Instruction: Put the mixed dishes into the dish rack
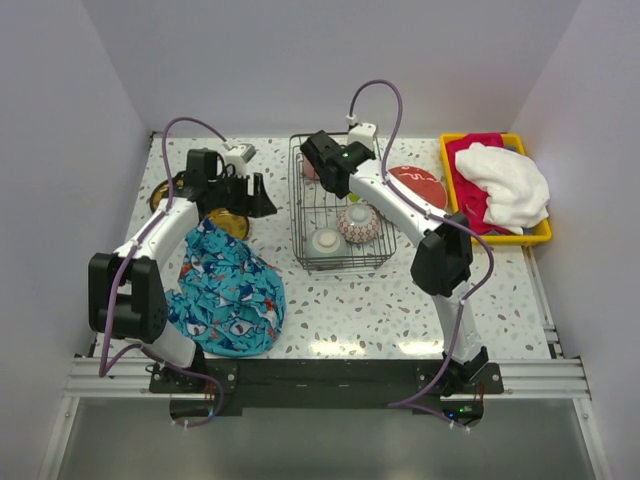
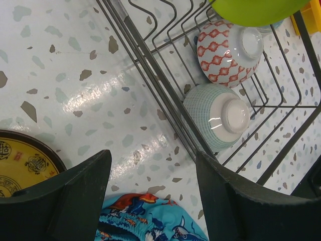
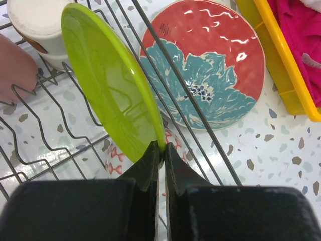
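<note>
Over the dark wire dish rack [image 1: 380,250], my right gripper [image 3: 161,146] is shut on the rim of a lime-green plate [image 3: 108,85], which stands on edge above the wavy dividers. Inside the rack are a pink cup [image 3: 15,65], a cream cup [image 3: 37,25], a mint bowl [image 2: 218,115] and a red-patterned bowl [image 2: 228,50], both bowls upside down. A teal-and-red plate [image 3: 205,70] lies flat on the table just right of the rack. My left gripper [image 2: 153,175] hangs open and empty left of the rack, with a yellow-olive plate [image 2: 25,163] beside it.
A blue patterned cloth [image 1: 225,290] is spread on the table at the front left. A yellow plastic tray [image 1: 540,235] with pink and white towels stands at the back right. White walls close in the table on three sides.
</note>
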Motion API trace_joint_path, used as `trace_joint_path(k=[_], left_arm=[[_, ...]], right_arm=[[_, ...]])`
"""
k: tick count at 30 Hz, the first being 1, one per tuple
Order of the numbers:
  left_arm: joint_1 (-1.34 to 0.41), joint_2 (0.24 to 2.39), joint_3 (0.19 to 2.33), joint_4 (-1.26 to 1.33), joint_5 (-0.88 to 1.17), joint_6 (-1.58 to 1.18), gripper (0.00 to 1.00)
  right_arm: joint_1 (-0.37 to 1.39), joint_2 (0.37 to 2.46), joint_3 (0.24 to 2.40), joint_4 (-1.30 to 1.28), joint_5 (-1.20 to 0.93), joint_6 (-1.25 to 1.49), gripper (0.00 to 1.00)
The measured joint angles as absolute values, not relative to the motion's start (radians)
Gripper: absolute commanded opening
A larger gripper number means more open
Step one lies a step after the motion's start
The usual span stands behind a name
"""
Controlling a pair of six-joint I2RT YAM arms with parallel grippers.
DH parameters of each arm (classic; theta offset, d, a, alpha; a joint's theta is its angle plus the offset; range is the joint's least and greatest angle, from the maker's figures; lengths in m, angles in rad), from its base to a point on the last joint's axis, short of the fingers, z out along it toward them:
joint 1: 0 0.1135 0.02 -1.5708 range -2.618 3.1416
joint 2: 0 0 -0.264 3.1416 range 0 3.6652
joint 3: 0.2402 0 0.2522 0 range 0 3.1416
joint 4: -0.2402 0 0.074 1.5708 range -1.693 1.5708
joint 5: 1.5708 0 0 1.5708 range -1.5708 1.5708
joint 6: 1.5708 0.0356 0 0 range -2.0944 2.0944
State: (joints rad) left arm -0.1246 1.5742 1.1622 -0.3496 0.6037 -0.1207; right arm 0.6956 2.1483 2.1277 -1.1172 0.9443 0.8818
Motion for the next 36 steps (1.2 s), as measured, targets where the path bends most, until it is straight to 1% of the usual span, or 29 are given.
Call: trace_joint_path(k=[5,6,8,9,10,11,13,16,17,18,19,20,25,26,30,33,34,36], left_arm=[[-0.125,1.569,1.153,-0.347,0.604,-0.121,0.73],[-0.125,1.568,1.151,-0.347,0.604,-0.121,0.73],[-0.125,1.568,1.149,-0.345,0.603,-0.121,0.73],[-0.125,1.567,1.148,-0.345,0.603,-0.121,0.73],[-0.125,1.567,1.148,-0.345,0.603,-0.121,0.73],[-0.125,1.567,1.148,-0.345,0.604,-0.121,0.73],[-0.125,1.567,1.148,-0.344,0.604,-0.122,0.73],[-0.125,1.567,1.148,-0.343,0.606,-0.128,0.73],[-0.125,1.567,1.148,-0.342,0.608,-0.131,0.73],[-0.125,1.567,1.148,-0.342,0.609,-0.134,0.73],[-0.125,1.567,1.148,-0.342,0.611,-0.136,0.73],[-0.125,1.567,1.148,-0.343,0.611,-0.136,0.74],[-0.125,1.569,1.184,-0.381,0.609,-0.111,0.76],[-0.124,1.569,1.196,-0.389,0.609,-0.105,0.76],[-0.122,1.569,1.241,-0.421,0.605,-0.055,0.76],[-0.114,1.569,1.253,-0.449,0.591,-0.007,0.76],[-0.111,1.569,1.255,-0.458,0.585,0.007,0.76],[-0.104,1.569,1.261,-0.48,0.569,0.032,0.76]], right_arm=[[0.696,2.207,2.143,-1.109,0.946,0.862,0.0],[0.696,2.22,2.143,-1.1,0.947,0.855,0.04],[0.701,2.238,2.143,-1.087,0.942,0.842,0.25],[0.701,2.24,2.139,-1.077,0.935,0.834,0.33],[0.704,2.24,2.132,-1.067,0.918,0.815,0.47],[0.706,2.24,2.128,-1.058,0.904,0.801,0.52],[0.708,2.238,2.117,-1.041,0.883,0.771,0.6],[0.709,2.225,2.087,-1.024,0.843,0.736,0.65],[0.709,2.217,2.075,-1.023,0.831,0.725,0.71],[0.709,2.204,2.064,-1.023,0.818,0.716,0.74],[0.709,2.186,2.053,-1.022,0.809,0.706,0.77],[0.709,2.167,2.046,-1.024,0.796,0.693,0.84],[0.705,2.017,2.016,-1.008,0.705,0.612,0.96],[0.702,1.979,2.011,-1.008,0.672,0.596,0.98],[0.662,1.839,1.945,-0.986,0.521,0.556,0.98],[0.542,1.724,1.81,-0.945,0.37,0.573,0.98],[0.488,1.703,1.773,-0.939,0.339,0.585,0.91],[0.4,1.691,1.724,-0.932,0.293,0.609,0.86]])
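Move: The lime plate is already in the right fingers, held by its near rim. Its place in the dish rack, middle of the standing plate, lies about 5 cm ahead, 1 cm left and 10 cm below. From the right hand, the white mug is some 12 cm ahead and 3 cm left, the patterned bowl 6 cm back and 1 cm right, both about 14 cm down. That place in the rack is roughly 11 cm ahead, 22 cm right and 7 cm below the left hand. Lower the right gripper about 5 cm, easing a little left, to set the lime plate down into the rack behind the patterned bowl, and spread the fingers wide on the way down to let go of its rim. Then back off and rise some 10 cm, and swing right over the rack's right side towards the flowered plate, rolling the hand's left side up about 20 degrees. ##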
